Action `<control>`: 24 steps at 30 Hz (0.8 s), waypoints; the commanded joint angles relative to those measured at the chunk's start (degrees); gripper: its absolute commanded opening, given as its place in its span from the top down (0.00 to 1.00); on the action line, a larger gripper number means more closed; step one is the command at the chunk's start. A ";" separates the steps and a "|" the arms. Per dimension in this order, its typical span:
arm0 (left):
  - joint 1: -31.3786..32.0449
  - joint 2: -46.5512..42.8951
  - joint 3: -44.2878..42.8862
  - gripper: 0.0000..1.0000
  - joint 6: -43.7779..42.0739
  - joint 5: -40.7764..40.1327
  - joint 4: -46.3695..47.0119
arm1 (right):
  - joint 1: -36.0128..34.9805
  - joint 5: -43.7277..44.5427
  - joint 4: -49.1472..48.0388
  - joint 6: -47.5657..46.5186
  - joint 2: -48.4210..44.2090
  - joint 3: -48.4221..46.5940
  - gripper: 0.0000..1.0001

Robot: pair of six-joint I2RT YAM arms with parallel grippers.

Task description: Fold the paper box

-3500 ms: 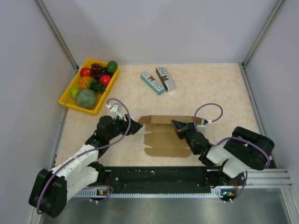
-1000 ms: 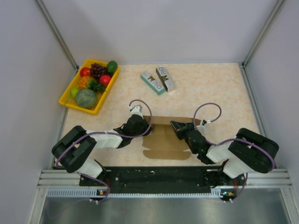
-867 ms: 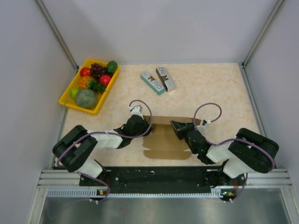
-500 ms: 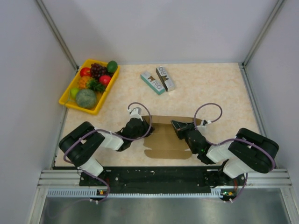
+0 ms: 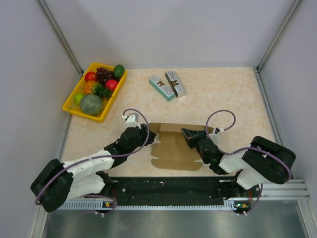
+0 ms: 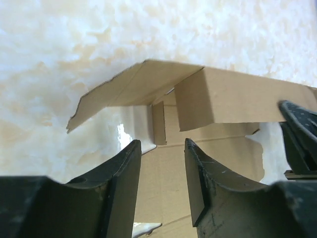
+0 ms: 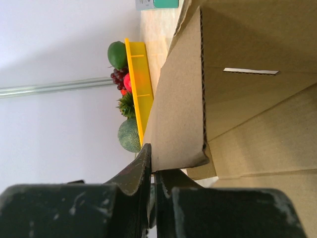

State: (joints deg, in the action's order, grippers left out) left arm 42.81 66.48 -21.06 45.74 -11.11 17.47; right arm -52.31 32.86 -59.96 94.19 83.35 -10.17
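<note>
The paper box (image 5: 176, 148) is a brown cardboard sheet lying in the middle of the table, its back flaps partly raised. My left gripper (image 5: 145, 133) hovers at the sheet's left edge. In the left wrist view this gripper (image 6: 162, 148) is open, with bare cardboard (image 6: 218, 96) showing in the gap and nothing held. My right gripper (image 5: 184, 132) sits over the sheet's back right part. In the right wrist view it (image 7: 152, 167) is shut on the edge of a raised cardboard flap (image 7: 178, 114).
A yellow fruit tray (image 5: 72, 105) stands at the back left and also shows in the right wrist view (image 7: 141, 84). Two small printed boxes (image 5: 168, 84) lie behind the sheet. Grey walls close in both sides, and a black rail (image 5: 173, 191) runs along the near edge.
My left gripper has closed partway and moved slightly right, to the sheet's left edge, with its arm stretched lower. The right gripper holds the same flap in the same place.
</note>
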 commanded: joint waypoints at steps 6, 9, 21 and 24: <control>-4.90 -20.24 -0.56 0.57 -8.03 -11.47 -16.75 | 0.11 -1.13 -0.33 -0.59 0.14 0.33 0.99; -14.54 -18.59 -3.28 0.57 -8.38 -5.28 -17.21 | 0.02 -1.40 -0.42 -0.68 0.32 0.24 0.99; -29.54 20.95 -21.30 0.82 -8.04 46.51 0.70 | 0.02 -1.40 -1.03 -0.33 0.93 0.15 0.99; -29.45 25.10 -20.25 0.88 -6.10 50.13 4.06 | 0.02 -1.40 -1.21 0.11 1.29 -0.02 0.99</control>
State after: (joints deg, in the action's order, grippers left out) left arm 13.52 88.49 -41.04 37.60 24.34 13.52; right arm -52.31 31.79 -60.42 94.35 83.74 -10.17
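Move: The open side flap at the box's left end lies about 5 cm ahead of the left hand, 1 cm to its left and some 2 cm lower. The far wall it joins has its middle roughly 5 cm ahead and 14 cm right of that hand; the box floor's middle is 3 cm back, 12 cm right and 6 cm below. From the right hand, the side flap is some 16 cm to the left, level in depth and 2 cm lower. The right gripper keeps its pinch on the far wall and stays put, while the left hand, touching nothing, loops around the flap's free end to its far side. It rises about 5 cm and swings some 12 cm left, then sweeps forward and comes back right and down, half-closed fingers drawing nearly shut, its tips ending close beyond the flap. ##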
